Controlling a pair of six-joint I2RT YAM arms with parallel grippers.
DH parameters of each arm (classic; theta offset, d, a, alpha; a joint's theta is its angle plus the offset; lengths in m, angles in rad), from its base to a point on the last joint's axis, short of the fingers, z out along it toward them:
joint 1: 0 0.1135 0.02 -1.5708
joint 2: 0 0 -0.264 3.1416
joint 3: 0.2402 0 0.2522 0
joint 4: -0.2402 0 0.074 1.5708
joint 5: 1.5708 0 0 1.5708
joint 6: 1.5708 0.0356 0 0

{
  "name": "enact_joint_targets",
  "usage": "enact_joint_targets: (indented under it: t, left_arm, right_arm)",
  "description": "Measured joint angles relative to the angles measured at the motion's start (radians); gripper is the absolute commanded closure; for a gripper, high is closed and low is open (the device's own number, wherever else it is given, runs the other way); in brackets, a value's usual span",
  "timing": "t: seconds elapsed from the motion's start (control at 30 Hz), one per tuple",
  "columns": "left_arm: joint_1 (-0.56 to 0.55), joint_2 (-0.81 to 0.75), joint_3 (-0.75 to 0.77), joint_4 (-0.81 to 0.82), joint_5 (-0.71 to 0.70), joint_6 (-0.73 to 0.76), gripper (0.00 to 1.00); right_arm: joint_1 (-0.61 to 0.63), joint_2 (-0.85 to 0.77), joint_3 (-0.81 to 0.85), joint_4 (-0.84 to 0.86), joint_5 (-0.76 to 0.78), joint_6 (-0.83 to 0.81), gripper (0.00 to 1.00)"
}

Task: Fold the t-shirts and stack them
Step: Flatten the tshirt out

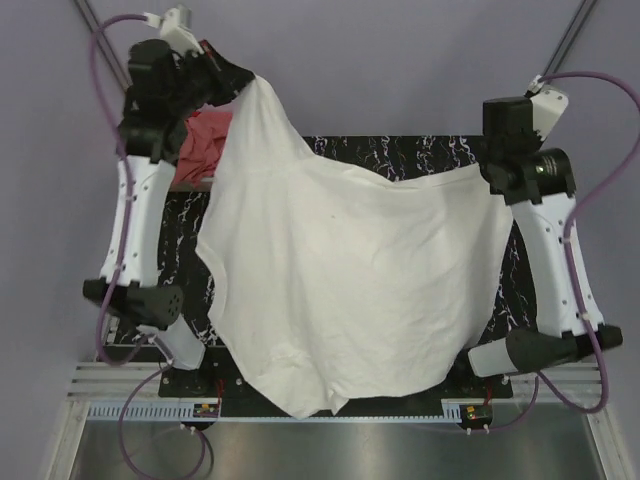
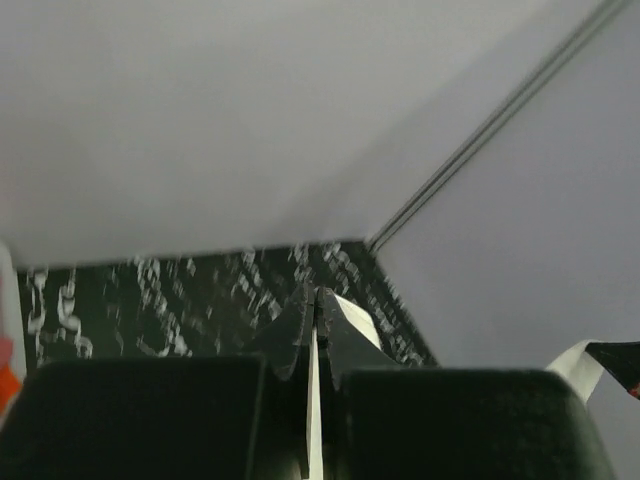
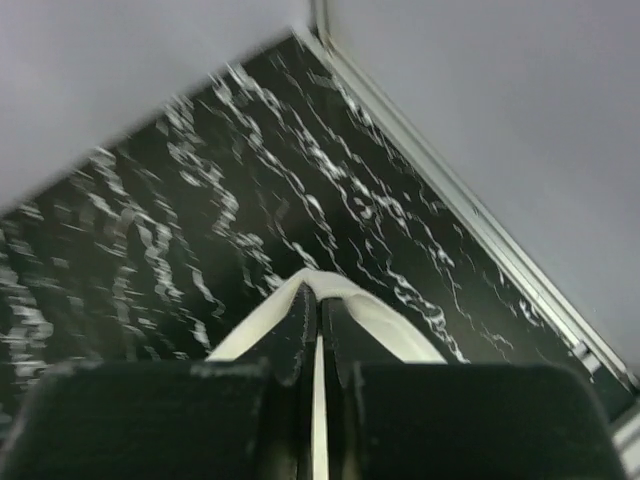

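Note:
A plain white t-shirt (image 1: 340,280) hangs spread out over the black marbled table (image 1: 400,150), held up between both arms. My left gripper (image 1: 245,78) is raised at the far left and shut on one corner of it; in the left wrist view a thin white cloth edge (image 2: 356,320) shows pinched at the closed left gripper (image 2: 316,298). My right gripper (image 1: 497,178) grips the other corner at the far right; in the right wrist view white cloth (image 3: 392,322) folds over the shut right gripper (image 3: 320,296). A crumpled salmon-red t-shirt (image 1: 205,140) lies behind the left arm.
The hanging shirt covers most of the table and reaches the near edge. A metal rail (image 1: 320,412) runs along the front between the arm bases. Purple cables (image 1: 105,60) loop beside each arm. Grey walls enclose the table at the back and sides.

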State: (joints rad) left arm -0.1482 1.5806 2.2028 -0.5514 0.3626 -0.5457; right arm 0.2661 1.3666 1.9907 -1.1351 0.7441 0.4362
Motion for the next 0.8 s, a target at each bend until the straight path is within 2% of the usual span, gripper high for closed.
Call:
enact_joint_targets:
  t: [0.03, 0.07, 0.13, 0.2, 0.27, 0.3, 0.4, 0.5, 0.67, 0.8]
  left_arm:
    - [0.0, 0.064, -0.019, 0.0, 0.0, 0.003, 0.97]
    - [0.0, 0.134, -0.036, -0.005, 0.0, 0.006, 0.89]
    - [0.0, 0.278, -0.037, -0.036, 0.003, 0.023, 0.82]
    - [0.0, 0.425, 0.002, -0.103, 0.008, 0.044, 0.7]
    - [0.001, 0.53, 0.016, -0.155, 0.009, 0.061, 0.62]
    - [0.001, 0.561, -0.001, -0.182, 0.008, 0.068, 0.54]
    - [-0.001, 0.549, -0.158, -0.224, -0.008, 0.083, 0.45]
    - [-0.007, 0.463, -0.329, -0.234, -0.045, 0.094, 0.46]
    - [-0.055, 0.206, -0.599, -0.189, -0.121, 0.109, 0.48]
    - [-0.098, 0.069, -0.769, -0.128, -0.158, 0.108, 0.49]
  right_arm:
    - [-0.034, 0.039, -0.052, 0.022, -0.014, 0.003, 0.88]
    - [-0.08, 0.085, -0.112, 0.039, -0.053, 0.011, 0.61]
    - [-0.16, 0.151, -0.185, 0.06, -0.112, 0.028, 0.33]
    - [-0.229, 0.22, -0.232, 0.072, -0.187, 0.043, 0.17]
    - [-0.267, 0.269, -0.266, 0.089, -0.243, 0.048, 0.08]
    - [-0.274, 0.277, -0.294, 0.103, -0.272, 0.05, 0.02]
    - [-0.268, 0.265, -0.389, 0.13, -0.347, 0.048, 0.0]
    - [-0.264, 0.223, -0.491, 0.155, -0.417, 0.047, 0.0]
    - [-0.263, 0.15, -0.637, 0.2, -0.534, 0.048, 0.0]
    - [-0.263, 0.166, -0.707, 0.226, -0.62, 0.05, 0.0]
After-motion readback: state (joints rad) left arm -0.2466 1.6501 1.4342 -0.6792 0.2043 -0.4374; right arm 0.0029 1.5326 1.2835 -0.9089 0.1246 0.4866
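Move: The left hand still holds one far corner of the hanging t-shirt; the table spot for it is about 5 cm ahead, 10 to the right and 52 below, with the laundry basket some 11 cm ahead, 16 left and 46 below the hand. The right hand holds the other far corner, its spot roughly 1 cm ahead, 4 right and 40 below; the side rail runs level with that hand, some 16 cm to its right and 40 below. Both hands plunge 30–40 cm, first forward then back, fingers tilting down and opening to release the t-shirt's corners. ##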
